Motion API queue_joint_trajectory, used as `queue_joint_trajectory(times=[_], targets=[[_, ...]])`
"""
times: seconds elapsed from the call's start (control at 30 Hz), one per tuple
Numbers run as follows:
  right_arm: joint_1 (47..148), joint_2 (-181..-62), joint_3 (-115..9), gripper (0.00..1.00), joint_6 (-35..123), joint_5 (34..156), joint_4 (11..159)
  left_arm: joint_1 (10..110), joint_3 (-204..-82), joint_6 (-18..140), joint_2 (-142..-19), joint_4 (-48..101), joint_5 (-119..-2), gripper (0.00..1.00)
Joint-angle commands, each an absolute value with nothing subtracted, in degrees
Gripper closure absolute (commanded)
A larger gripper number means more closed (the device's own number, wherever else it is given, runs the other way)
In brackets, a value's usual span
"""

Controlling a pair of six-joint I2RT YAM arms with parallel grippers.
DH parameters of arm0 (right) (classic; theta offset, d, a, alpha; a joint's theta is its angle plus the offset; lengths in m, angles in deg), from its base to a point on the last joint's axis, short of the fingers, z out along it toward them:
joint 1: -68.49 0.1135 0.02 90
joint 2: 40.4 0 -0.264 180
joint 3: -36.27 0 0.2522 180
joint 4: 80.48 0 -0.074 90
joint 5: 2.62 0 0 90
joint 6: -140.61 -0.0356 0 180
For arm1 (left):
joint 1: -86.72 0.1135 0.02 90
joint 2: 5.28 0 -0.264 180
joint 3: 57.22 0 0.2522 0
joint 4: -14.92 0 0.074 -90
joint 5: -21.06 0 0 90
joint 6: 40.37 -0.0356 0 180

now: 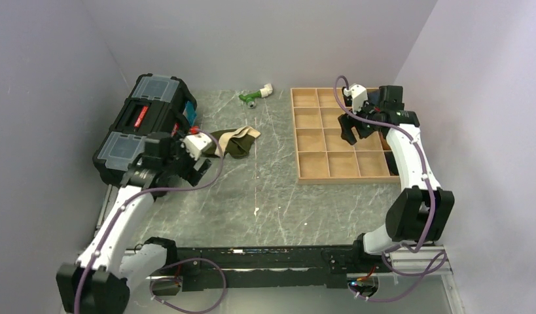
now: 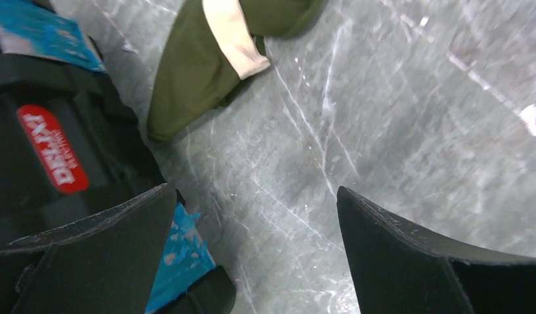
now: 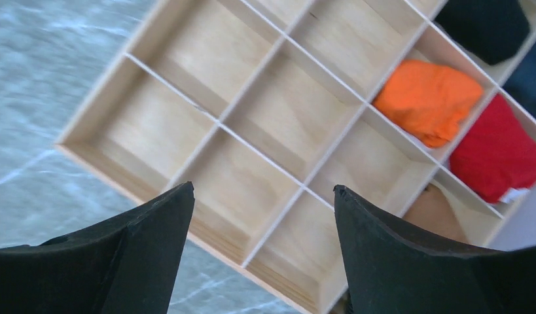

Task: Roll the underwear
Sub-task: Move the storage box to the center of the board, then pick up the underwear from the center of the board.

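Observation:
The underwear (image 1: 235, 142) is a dark olive-green garment with a cream waistband, lying crumpled on the marble table left of centre. In the left wrist view the underwear (image 2: 199, 65) lies ahead of the fingers, apart from them. My left gripper (image 1: 194, 167) (image 2: 253, 190) is open over bare table, just near-left of the garment and beside the toolbox. Over on the right, my right gripper (image 1: 349, 133) (image 3: 262, 187) hangs open above the wooden tray (image 1: 296, 140) with nothing between its fingers.
A black toolbox (image 1: 144, 124) (image 2: 49, 150) stands at the left, close to my left fingers. The tray's (image 3: 154, 131) far cells hold orange (image 3: 428, 98), red (image 3: 497, 157), black (image 3: 487, 23) and brown (image 3: 435, 212) cloth rolls. A green-and-white object (image 1: 255, 96) lies at the back.

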State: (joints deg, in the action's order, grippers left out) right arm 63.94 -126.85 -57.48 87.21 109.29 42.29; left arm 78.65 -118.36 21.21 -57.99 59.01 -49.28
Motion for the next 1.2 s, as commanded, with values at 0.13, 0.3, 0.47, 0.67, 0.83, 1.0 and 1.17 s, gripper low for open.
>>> queue_joint_trajectory(times=[0.13, 0.3, 0.47, 0.67, 0.83, 1.0, 1.17], targets=[[65.3, -119.9, -50.7, 0.19, 79.1, 129.5, 41.9, 67.7, -124.9, 8.8, -76.3, 54.7, -68.6, 0.07], [65.4, -117.8, -45.8, 0.19, 79.0, 132.0, 42.3, 64.6, -131.4, 4.3, -89.8, 53.7, -74.3, 0.11], [65.4, -116.8, -41.8, 0.20, 79.5, 132.1, 43.7, 62.6, -136.8, 0.3, -101.4, 52.4, -78.3, 0.13], [65.4, -116.8, -41.0, 0.20, 80.5, 133.7, 43.1, 61.8, -141.5, -1.1, -109.8, 50.2, -80.5, 0.16], [65.3, -117.4, -40.4, 0.20, 81.3, 134.0, 42.4, 61.4, -144.0, -1.1, -113.7, 49.9, -81.0, 0.21], [65.3, -118.0, -40.4, 0.20, 81.8, 134.3, 42.0, 61.3, -144.3, -1.2, -115.3, 49.9, -80.9, 0.33], [65.4, -119.2, -40.6, 0.20, 81.9, 134.1, 41.5, 61.4, -144.7, -0.1, -115.1, 50.6, -80.1, 0.56]])
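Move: The underwear lies about 17 cm ahead of the left hand, 5 cm to its right and some 17 cm below. The black toolbox stands around 22 cm ahead and 21 cm to the left; the green pipe lies about 35 cm ahead and 16 cm to the right. From the right hand the underwear is roughly 40 cm to the left, 4 cm ahead and 18 cm below. Left hand drops 15 cm and reaches 14 forward, half-closing on the underwear's cream flap; right draws back-left. ##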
